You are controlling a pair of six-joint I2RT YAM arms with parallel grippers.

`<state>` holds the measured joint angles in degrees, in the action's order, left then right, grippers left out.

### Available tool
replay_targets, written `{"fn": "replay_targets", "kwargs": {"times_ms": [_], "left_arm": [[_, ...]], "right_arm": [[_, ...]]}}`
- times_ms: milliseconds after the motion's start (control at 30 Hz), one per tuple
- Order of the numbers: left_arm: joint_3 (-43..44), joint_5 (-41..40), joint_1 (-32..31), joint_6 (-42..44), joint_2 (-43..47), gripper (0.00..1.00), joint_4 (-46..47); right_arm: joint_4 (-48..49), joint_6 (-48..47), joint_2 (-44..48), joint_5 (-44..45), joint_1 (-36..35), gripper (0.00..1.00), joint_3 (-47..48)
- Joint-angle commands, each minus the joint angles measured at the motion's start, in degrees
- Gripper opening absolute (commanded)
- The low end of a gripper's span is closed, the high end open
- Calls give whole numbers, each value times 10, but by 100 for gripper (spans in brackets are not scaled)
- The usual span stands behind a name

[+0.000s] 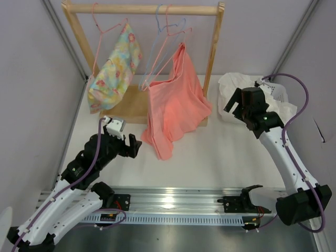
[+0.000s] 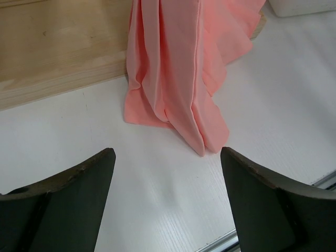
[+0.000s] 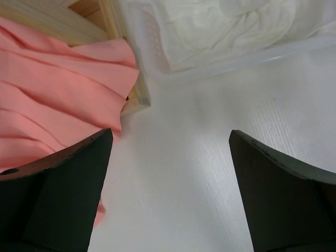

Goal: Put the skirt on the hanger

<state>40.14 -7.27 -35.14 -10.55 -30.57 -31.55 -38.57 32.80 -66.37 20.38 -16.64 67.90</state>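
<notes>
The white skirt (image 1: 229, 85) lies crumpled in a white basket (image 1: 282, 95) at the right rear of the table; in the right wrist view the skirt (image 3: 236, 26) sits behind the basket's rim (image 3: 247, 59). The light blue hanger (image 1: 156, 44) hangs empty on the wooden rail, between pink hangers. My right gripper (image 1: 232, 103) (image 3: 170, 132) is open and empty, high over the table just in front of the basket. My left gripper (image 1: 133, 145) (image 2: 167, 152) is open and empty, near the hem of the salmon garment (image 2: 178, 68).
A wooden rack (image 1: 144, 9) stands at the back on a wooden base (image 2: 58, 52). A floral garment (image 1: 113, 65) and the salmon garment (image 1: 176, 102) hang on pink hangers. The salmon hem drapes onto the table. A metal rail (image 1: 173, 202) runs along the near edge.
</notes>
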Motion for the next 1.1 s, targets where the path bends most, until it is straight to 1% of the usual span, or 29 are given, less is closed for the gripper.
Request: {"fn": "replay_targets", "kwargs": {"times_ms": [0, 33, 67, 100, 133, 167, 200, 233, 267, 333, 400, 500, 567, 633, 700, 800, 933, 1067], "left_arm": [[-3, 7, -2, -9, 5, 87, 21], [-4, 9, -2, -9, 5, 87, 22], [-5, 10, -2, -9, 5, 87, 24], [-4, 11, -2, -8, 4, 87, 25], [-8, 14, -2, -8, 4, 87, 25], [-5, 14, -2, -7, 5, 87, 25], [-6, 15, -2, -8, 6, 87, 25], [-7, 16, -3, -7, 8, 87, 25], [-6, 16, -3, -8, 11, 87, 25], [-9, 13, -2, -8, 15, 88, 25], [-8, 12, -3, -9, 16, 88, 25], [-9, 15, -3, -8, 16, 88, 26], [-9, 14, -2, -8, 16, 88, 26], [-9, 14, -3, -8, 15, 88, 25], [-9, 13, -3, -9, 13, 88, 25], [-9, 13, -2, -9, 12, 88, 25], [-9, 11, -2, -9, 9, 88, 25], [-8, 9, -3, -10, 6, 88, 24]], "right_arm": [[2, -16, -47, -30, 54, 99, 56], [12, -18, -93, -53, 94, 97, 76], [34, -22, -118, -114, 112, 93, 88], [51, -30, -141, -144, 123, 90, 100], [71, -40, -184, -168, 129, 85, 119], [100, -48, -205, -164, 130, 85, 130], [103, -51, -230, -162, 130, 85, 146], [101, -56, -255, -162, 130, 82, 187], [90, -64, -305, -168, 130, 80, 208], [89, -70, -347, -186, 130, 77, 236], [96, -72, -391, -175, 119, 78, 256], [64, -65, -452, -148, 108, 78, 294], [60, -64, -471, -135, 103, 77, 297], [56, -51, -484, -112, 101, 77, 285], [63, -44, -487, -109, 107, 76, 262], [88, -29, -482, -108, 115, 74, 235], [120, -26, -447, -117, 122, 73, 183], [139, -25, -431, -135, 130, 72, 165]]}}
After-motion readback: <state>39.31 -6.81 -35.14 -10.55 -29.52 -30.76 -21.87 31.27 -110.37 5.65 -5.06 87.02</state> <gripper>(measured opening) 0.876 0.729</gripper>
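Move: The white skirt, heaped over the basket, lies about 22 cm ahead of my right hand, 14 cm to its right and some 16 cm below. The basket's middle is 2 cm farther out and 7 cm farther right than the skirt's. The rack's right foot stands about 27 cm ahead and 6 cm left of the hand, down on the table; the coral cloth hangs 8 cm ahead, 24 cm left. From my left hand the skirt is roughly 35 cm ahead and 56 cm right. I reach my right hand forward about 18 cm to the skirt's left end, swinging out some 4 cm to the right at first and coming back, while I sink about 13 cm. The fingers tip some 15 degrees farther down, then ease up a little as the hand levels off close above the cloth; their gap narrows by about a quarter and stays well open. ##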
